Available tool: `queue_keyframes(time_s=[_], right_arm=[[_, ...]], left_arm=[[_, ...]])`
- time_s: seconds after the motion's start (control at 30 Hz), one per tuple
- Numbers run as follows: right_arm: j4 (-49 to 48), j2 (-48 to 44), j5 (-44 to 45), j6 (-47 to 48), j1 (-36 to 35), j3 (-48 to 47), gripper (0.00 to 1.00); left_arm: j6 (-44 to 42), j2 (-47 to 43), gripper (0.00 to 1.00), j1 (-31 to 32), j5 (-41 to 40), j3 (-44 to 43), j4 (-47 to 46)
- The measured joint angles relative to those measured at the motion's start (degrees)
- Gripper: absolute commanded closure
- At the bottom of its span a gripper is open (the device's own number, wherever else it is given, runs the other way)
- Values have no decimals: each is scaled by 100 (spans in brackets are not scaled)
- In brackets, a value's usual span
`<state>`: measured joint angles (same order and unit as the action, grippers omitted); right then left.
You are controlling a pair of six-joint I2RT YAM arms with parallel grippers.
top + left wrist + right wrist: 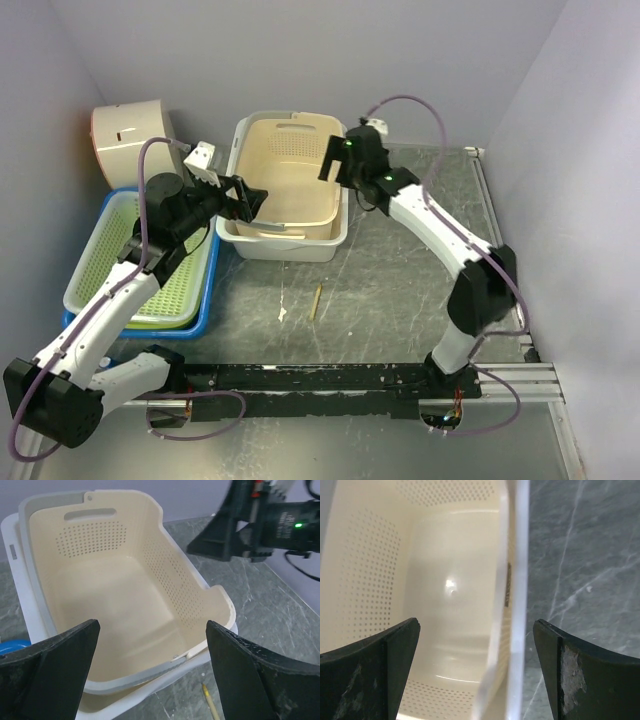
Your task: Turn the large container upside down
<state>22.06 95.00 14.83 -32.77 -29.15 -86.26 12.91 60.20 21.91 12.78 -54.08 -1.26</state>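
Observation:
The large container (290, 247), a white tub, stands upright at the back middle of the table with a cream perforated basket (290, 170) nested inside it. My left gripper (250, 203) hangs open over its near left corner, touching nothing. In the left wrist view the tub's near rim (165, 681) and the basket (115, 595) lie between and beyond the open left gripper (152, 624). My right gripper (332, 160) is open above the right rim. In the right wrist view the white rim (520, 580) runs between the spread jaws of the right gripper (476, 625), with the basket (450, 580) below.
A green slotted basket (150, 260) sits in a blue tray (200, 312) at the left. A round cream drum (135, 140) stands at the back left. A pencil (316, 300) and a small scrap (283, 314) lie in front of the tub. Walls close both sides.

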Motion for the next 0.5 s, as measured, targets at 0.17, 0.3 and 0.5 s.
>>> queue_keyframes(time_s=[0.17, 0.3, 0.5], right_arm=[[415, 940, 179, -162, -317, -737, 10], [667, 1287, 282, -238, -315, -876, 17], [702, 1342, 310, -282, -306, -927, 34]], left_arm=[[-26, -79, 1, -7, -68, -68, 260], [-68, -229, 1, -7, -83, -83, 420], [-101, -358, 1, -7, -83, -83, 463]])
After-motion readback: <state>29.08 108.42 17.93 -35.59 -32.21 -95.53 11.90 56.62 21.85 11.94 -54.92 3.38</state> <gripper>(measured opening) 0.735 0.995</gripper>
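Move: The right gripper hangs open above the large container's right rim. The stretch of rim it goes for lies about 7 cm below it, 2 cm ahead and 1 cm to its left. The cream basket nested in the container has its middle about 14 cm to the gripper's left, level with it fore and aft and some 14 cm lower. From the left gripper, that rim stretch is roughly 12 cm ahead, 15 cm right and 13 cm below. Lower the right gripper about 6 cm onto the container's right side rim, easing it some 3 cm left over the basket edge as it sinks and tipping the fingers about 10 degrees further down. Then hold the hand there and start closing the fingers around the grey and white rims, by roughly a quarter of their opening; whether they touch yet can't be seen. ##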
